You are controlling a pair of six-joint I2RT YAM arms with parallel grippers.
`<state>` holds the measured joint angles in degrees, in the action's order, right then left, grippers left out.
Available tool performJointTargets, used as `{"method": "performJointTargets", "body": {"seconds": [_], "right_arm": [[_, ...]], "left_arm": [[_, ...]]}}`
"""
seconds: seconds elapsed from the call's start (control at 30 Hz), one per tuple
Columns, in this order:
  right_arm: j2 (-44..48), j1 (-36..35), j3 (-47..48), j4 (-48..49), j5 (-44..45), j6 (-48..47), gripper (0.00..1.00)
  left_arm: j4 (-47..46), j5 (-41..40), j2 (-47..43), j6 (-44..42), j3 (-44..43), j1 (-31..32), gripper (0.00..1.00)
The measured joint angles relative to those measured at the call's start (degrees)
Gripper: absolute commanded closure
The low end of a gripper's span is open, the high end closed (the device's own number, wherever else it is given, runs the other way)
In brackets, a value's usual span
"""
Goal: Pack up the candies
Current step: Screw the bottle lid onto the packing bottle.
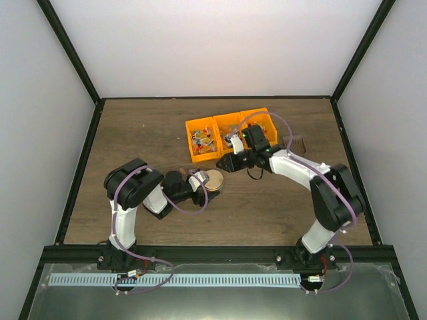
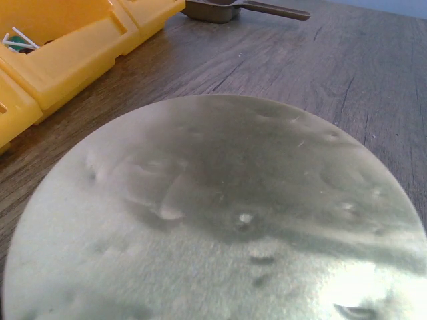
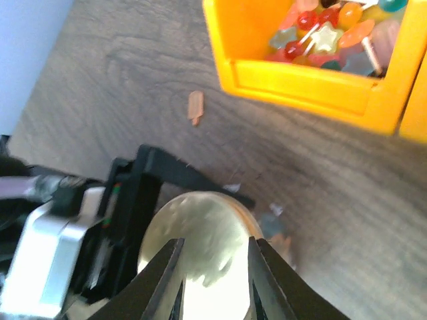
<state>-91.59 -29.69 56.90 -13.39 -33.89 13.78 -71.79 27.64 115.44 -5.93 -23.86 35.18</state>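
The candies (image 1: 202, 141) are tiny mixed-colour sweets piled in the compartments of the orange bin (image 1: 227, 123); the right wrist view has them at the top right (image 3: 327, 33). The round cream lid (image 1: 214, 179) lies flat on a round container just in front of the bin. My left gripper (image 1: 200, 185) grips that container, its black fingers (image 3: 173, 170) running along its sides. The lid (image 2: 220, 213) fills the left wrist view and hides those fingers there. My right gripper (image 3: 215, 243) hovers just above the lid (image 3: 200, 227), open, with nothing between its fingers.
One loose pale-orange candy (image 3: 195, 107) lies on the wood in front of the bin (image 3: 300, 80). A few blurred small pieces (image 3: 277, 223) show by the lid's right edge. The brown scoop (image 2: 227, 8) lies on the table to the right of the bin (image 2: 73, 60).
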Motion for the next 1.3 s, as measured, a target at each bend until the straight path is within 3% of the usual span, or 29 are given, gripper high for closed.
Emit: {"method": "performJointTargets", "body": {"seconds": [0.23, 0.33, 0.53, 0.87, 1.3], "right_arm": [[-9.7, 0.0, 5.6, -2.7, 1.1, -5.0, 0.81], [-10.8, 0.0, 6.0, -3.1, 0.0, -5.5, 0.84], [-10.9, -0.2, 6.1, -2.7, -1.0, -5.9, 0.99], [-9.7, 0.0, 1.8, 3.2, -3.6, -5.6, 0.99], [-0.5, -0.4, -12.6, 15.0, -2.4, -1.7, 0.99]], "left_arm": [[0.0, 0.0, 0.0, 0.0, 0.0, 0.0, 0.16], [0.1, 0.0, 0.0, 0.0, 0.0, 0.0, 0.16], [0.1, 0.0, -0.1, 0.0, 0.0, 0.0, 0.16], [0.1, 0.3, -0.1, -0.3, 0.0, 0.0, 0.16], [0.2, 5.1, -0.1, -1.8, 0.3, 0.5, 0.16]]}}
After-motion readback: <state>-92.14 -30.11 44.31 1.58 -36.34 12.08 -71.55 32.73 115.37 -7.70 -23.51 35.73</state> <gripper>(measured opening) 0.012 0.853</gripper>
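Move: Just behind and below the right hand is the lid on the packing bottle, about 4 cm back, 2 cm left and 4 cm down. The orange candy box is some 13 cm ahead of this hand, 4 cm to its right and 10 cm below; a loose orange candy lies about 11 cm left, 1 cm ahead and 12 cm below. The left hand already grips the bottle, its lid straight above, roughly 5 cm up. Sinking about 4 cm while edging forward and left, the right hand shuts its slightly open fingers beside the lid's far side, then sweeps back some 4 cm and a little right, bringing the closed tips against the far-right rim to push it clockwise. The left hand keeps its hold on the bottle and late on is carried back about 2 cm, turning some 5 degrees clockwise. ##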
